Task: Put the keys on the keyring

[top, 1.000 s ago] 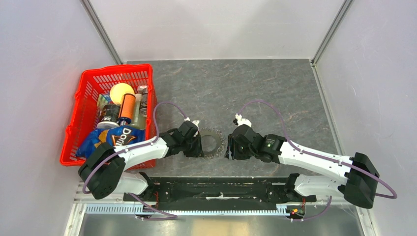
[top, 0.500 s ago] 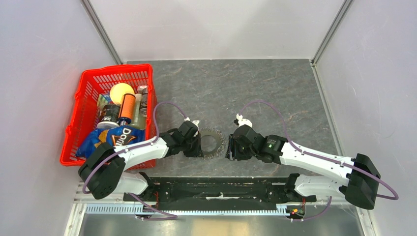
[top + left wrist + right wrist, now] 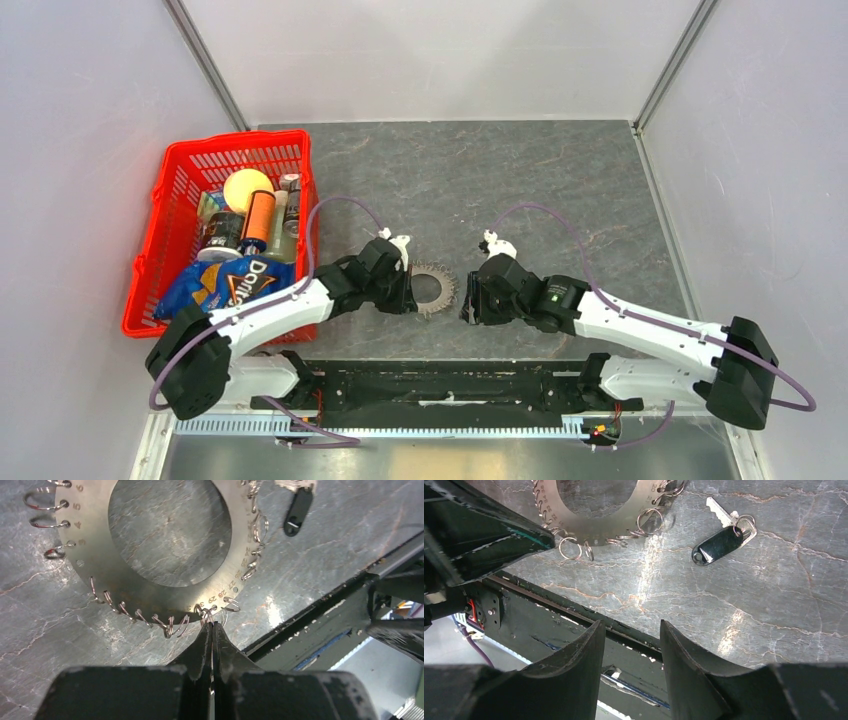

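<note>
The keyring (image 3: pixel 445 280) is a flat metal disc with a round hole and small wire rings strung round its edge, being lifted off the grey table between the arms. My left gripper (image 3: pixel 212 623) is shut, its tips pinching one wire ring at the near rim of the keyring (image 3: pixel 95 545). The keys (image 3: pixel 719 545), a small silver key with a black tag, lie on the table just beside the keyring (image 3: pixel 624 522) and show again as the keys (image 3: pixel 297 512) in the left wrist view. My right gripper (image 3: pixel 631 624) hangs open and empty over the table's near edge.
A red basket (image 3: pixel 235 140) full of groceries stands at the left, close to the left arm. A black rail (image 3: pixel 450 385) runs along the table's near edge. Grey walls close in the table at both sides and the back.
My left gripper has gone from partly open to shut at the keyring's rim, and its wrist has shifted slightly away from the base. The right arm has hardly moved.
</note>
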Action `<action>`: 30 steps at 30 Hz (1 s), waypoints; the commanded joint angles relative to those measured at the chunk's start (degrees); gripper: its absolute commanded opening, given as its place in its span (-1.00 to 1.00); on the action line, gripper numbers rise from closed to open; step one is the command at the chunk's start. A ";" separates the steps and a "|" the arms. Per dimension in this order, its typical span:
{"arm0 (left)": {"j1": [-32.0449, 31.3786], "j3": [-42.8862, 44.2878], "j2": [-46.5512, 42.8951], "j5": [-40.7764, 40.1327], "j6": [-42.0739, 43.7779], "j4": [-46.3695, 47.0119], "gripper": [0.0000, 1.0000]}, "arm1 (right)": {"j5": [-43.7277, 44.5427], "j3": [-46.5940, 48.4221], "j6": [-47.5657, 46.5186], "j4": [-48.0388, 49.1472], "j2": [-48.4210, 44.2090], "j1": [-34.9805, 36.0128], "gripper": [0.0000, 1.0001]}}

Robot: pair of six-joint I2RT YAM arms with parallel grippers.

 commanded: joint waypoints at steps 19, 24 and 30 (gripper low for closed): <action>-0.50 7.86 -11.96 4.89 10.67 -4.84 -0.95 | -2.42 9.14 -11.78 -2.93 -5.01 0.13 0.04; -0.50 9.37 -12.43 6.08 12.07 -5.58 -0.95 | -5.80 11.08 -15.11 -2.68 -4.19 0.12 0.03; -0.50 11.03 -13.75 7.28 13.84 -6.40 -0.96 | -9.01 13.25 -20.02 -1.11 -4.33 0.13 0.03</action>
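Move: My left hand still pinches a ring on the keyring's near-left rim. The keyring's middle lies about 4 cm ahead, 5 cm to the right and 2 cm below that hand; the keys lie some 14 cm to its right, 2 cm ahead and 4 cm lower. From my half-open, empty right hand the keyring's middle is about 5 cm ahead, 7 cm left and 7 cm down, the keys 3 cm ahead, 2 cm right and 8 cm below. I keep the ring pinched in my shut left fingers and raise it almost straight up, about 9 cm, carrying the keyring up from the table while the wrist tips the fingertips up and turns a little clockwise. My right hand, still half open and touching nothing, waits briefly, then climbs some 7 cm alongside, drifting slightly left as it turns counter-clockwise. ##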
